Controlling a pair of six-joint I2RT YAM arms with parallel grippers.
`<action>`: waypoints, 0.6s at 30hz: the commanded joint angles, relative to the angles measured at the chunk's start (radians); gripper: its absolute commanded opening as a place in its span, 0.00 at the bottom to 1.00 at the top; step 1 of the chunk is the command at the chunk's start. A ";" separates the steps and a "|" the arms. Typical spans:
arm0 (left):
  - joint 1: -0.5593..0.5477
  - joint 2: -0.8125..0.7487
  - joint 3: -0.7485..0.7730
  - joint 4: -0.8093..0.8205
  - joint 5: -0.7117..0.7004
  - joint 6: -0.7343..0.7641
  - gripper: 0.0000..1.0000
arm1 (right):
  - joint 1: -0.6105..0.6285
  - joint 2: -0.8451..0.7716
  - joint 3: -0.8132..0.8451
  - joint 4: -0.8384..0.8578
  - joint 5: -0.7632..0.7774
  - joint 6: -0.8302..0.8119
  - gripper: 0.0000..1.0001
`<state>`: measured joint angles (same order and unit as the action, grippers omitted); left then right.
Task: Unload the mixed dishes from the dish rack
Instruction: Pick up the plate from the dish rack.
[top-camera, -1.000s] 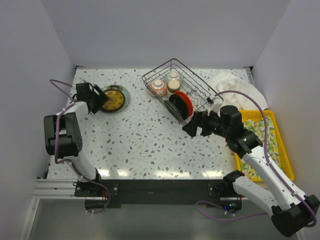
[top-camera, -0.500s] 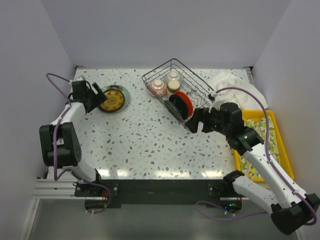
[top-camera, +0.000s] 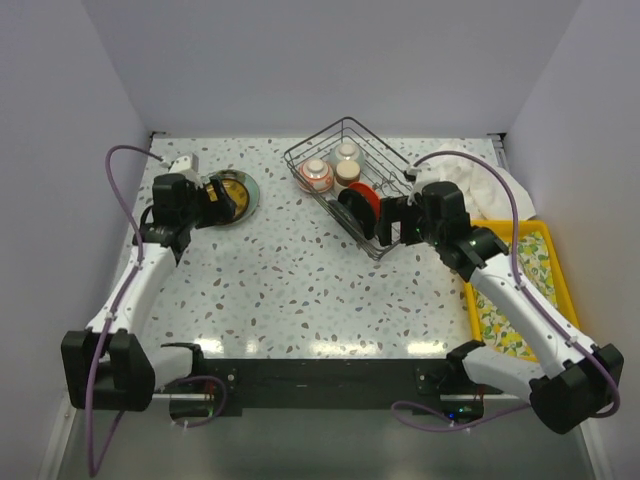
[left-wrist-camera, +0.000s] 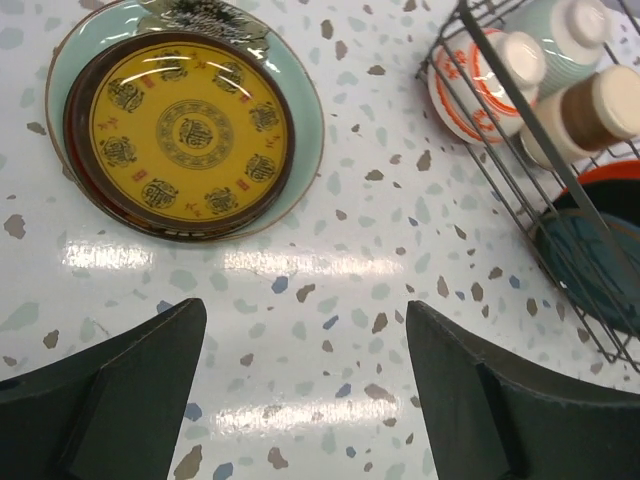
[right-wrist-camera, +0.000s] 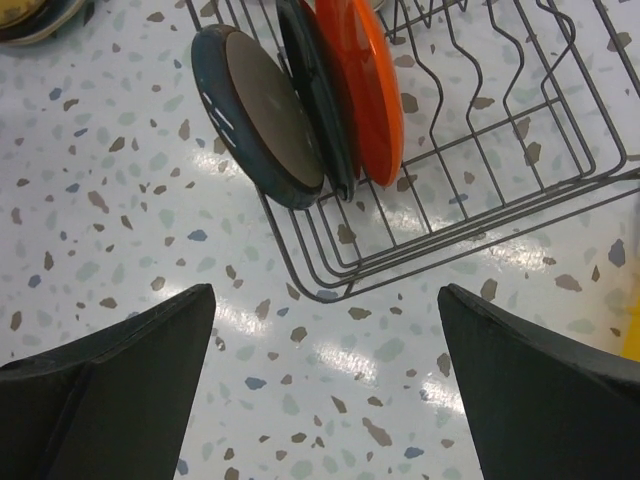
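The dish rack (top-camera: 398, 170) stands at the back centre, and its wires (right-wrist-camera: 480, 150) fill the top of the right wrist view. Three plates stand on edge in it: a dark one (right-wrist-camera: 265, 115), a black one (right-wrist-camera: 315, 95) and an orange-red one (right-wrist-camera: 365, 85). A red-patterned bowl (top-camera: 315, 176) and two cups (top-camera: 347, 160) sit at its far end. A yellow-centred plate (left-wrist-camera: 185, 130) lies on a teal plate (left-wrist-camera: 300, 110) on the table to the left. My left gripper (left-wrist-camera: 305, 310) hangs open and empty just near of them. My right gripper (right-wrist-camera: 327, 290) is open and empty at the rack's near corner.
A yellow tray (top-camera: 553, 238) with a patterned inside lies at the right edge. A white cloth (top-camera: 470, 180) is bunched behind it, beside the rack. Walls close in the table on the left, back and right.
My left gripper has risen and hangs by the stacked plates, jaws slightly wider. My right gripper has moved toward the rack's near corner.
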<state>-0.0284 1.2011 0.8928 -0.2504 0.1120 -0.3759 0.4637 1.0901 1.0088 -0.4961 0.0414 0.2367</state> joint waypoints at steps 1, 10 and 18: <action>-0.024 -0.167 -0.051 -0.036 0.058 0.080 0.86 | -0.010 0.076 0.083 0.057 0.087 -0.077 0.96; -0.025 -0.471 -0.078 -0.291 0.061 0.035 0.86 | -0.031 0.287 0.195 0.093 0.146 -0.151 0.86; -0.028 -0.560 -0.126 -0.326 0.100 -0.023 0.86 | -0.048 0.416 0.275 0.136 0.144 -0.191 0.62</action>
<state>-0.0532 0.6525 0.7910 -0.5270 0.1825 -0.3676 0.4232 1.4792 1.2137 -0.4236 0.1665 0.0856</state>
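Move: The red plate stands upright in the rack, its middle about 7 cm ahead of my right hand, 5 cm to its left and 8 cm below. The black plate leans next to it, some 5 cm ahead and 9 cm left of my hand; the dark blue bowl is 3 cm ahead and 12 cm left. The brown jar sits roughly 18 cm ahead and 10 cm left. From my left hand the red plate lies some 41 cm to the right, about level in reach. I drive my right hand forward over the rack's near edge to the red plate, about 9 cm while sinking some 4 cm, rolling so its left side drops a little, and start closing the wide-open fingers by about a third as the plate's near rim comes up between them. Meanwhile my left hand, empty and open, backs off some 11 cm from the laid-down plates and rises about 6 cm, tipping its fingertips up. ##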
